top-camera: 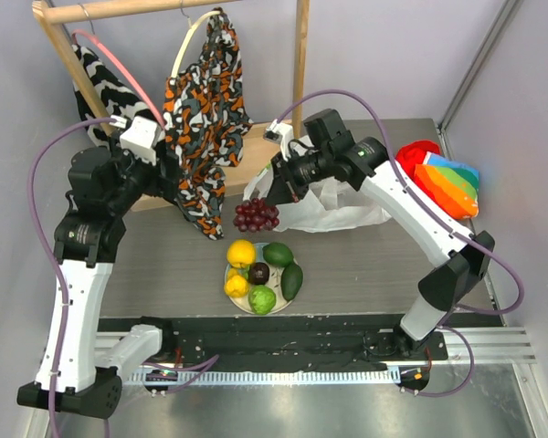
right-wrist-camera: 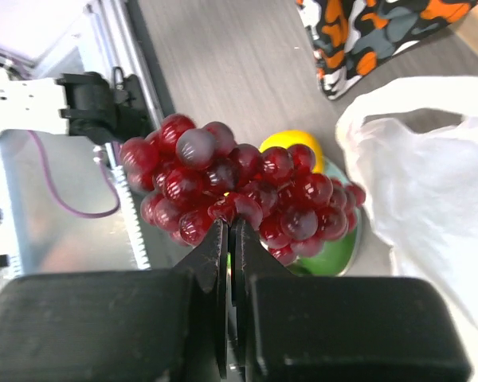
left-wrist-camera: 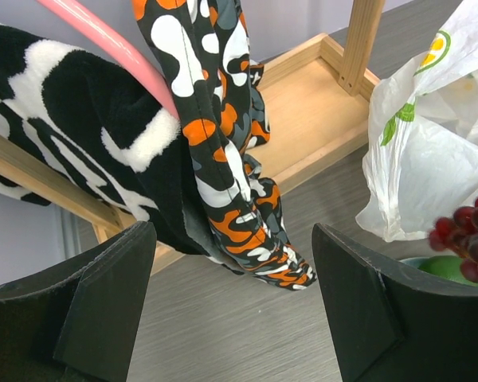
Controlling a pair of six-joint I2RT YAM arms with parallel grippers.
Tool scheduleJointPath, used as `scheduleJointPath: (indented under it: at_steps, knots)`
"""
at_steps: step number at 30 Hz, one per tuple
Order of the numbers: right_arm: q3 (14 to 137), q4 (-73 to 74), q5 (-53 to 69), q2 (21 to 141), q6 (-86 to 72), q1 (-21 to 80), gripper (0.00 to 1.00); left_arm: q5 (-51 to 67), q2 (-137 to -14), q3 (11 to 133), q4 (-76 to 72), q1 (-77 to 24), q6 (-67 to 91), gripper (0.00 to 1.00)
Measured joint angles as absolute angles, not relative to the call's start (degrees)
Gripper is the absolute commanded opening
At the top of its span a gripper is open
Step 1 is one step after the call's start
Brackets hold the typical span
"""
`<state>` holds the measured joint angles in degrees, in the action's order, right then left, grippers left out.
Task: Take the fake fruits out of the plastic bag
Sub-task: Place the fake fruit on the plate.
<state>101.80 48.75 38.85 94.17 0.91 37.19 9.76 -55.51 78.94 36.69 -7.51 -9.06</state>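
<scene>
My right gripper (top-camera: 272,193) (right-wrist-camera: 230,224) is shut on a dark red grape bunch (top-camera: 256,215) (right-wrist-camera: 231,191) and holds it in the air just left of the white plastic bag (top-camera: 333,203) (right-wrist-camera: 430,183) and above the far side of the plate (top-camera: 240,301). The plate holds two yellow lemons (top-camera: 241,253), two dark green avocados (top-camera: 278,254), a light green lime (top-camera: 262,299) and a dark fruit (top-camera: 258,273). My left gripper (top-camera: 171,173) (left-wrist-camera: 235,306) is open and empty, up by the hanging clothes. The bag (left-wrist-camera: 430,151) and grapes (left-wrist-camera: 466,235) show at the right of the left wrist view.
A wooden clothes rack (top-camera: 256,146) with patterned garments (top-camera: 205,119) stands at the back left. A red and rainbow-striped cloth (top-camera: 443,178) lies at the back right. A black rail (top-camera: 283,333) runs along the near edge.
</scene>
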Motion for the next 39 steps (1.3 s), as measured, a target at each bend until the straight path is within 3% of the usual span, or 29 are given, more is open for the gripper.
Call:
scheduleJointPath:
  at_steps: [11,35,39]
  knots:
    - [101.95,48.27,35.81,102.08,11.05,39.40,0.01,12.60,-55.11,78.94,36.69,-3.95,-6.72,0.84]
    - [91.48,47.77,34.63,101.60,21.91,45.67,0.02,15.88,-54.15,78.17,36.62,-2.44,-4.89,0.82]
    - [91.02,48.38,34.68,101.25,22.87,46.19,0.07,16.34,-54.78,78.06,36.42,-2.42,-4.84,0.82]
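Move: The right hand holds the grapes; the plate they are taken to lies about 7 cm back and 4 cm left of it, some 23 cm down. On the plate, roughly 20 cm below the hand, the big yellow fruit is 2 cm back and 9 cm left, the upper avocado 2 cm back and 1 cm left, and the dark round fruit 7 cm back and 5 cm left. From the left hand the plate is about 10 cm back, 20 cm right, 31 cm down. Downwards above all, the right hand lowers the grapes some 12 cm towards the fruit on the plate, first swinging about 2 cm forward, then drawing back past its start, with a slight drift left. Meanwhile the wrist turns roughly 20 degrees counter-clockwise and its left-pointing fingers tip further down, staying shut on the bunch; the descent slows to almost nothing by the end. ##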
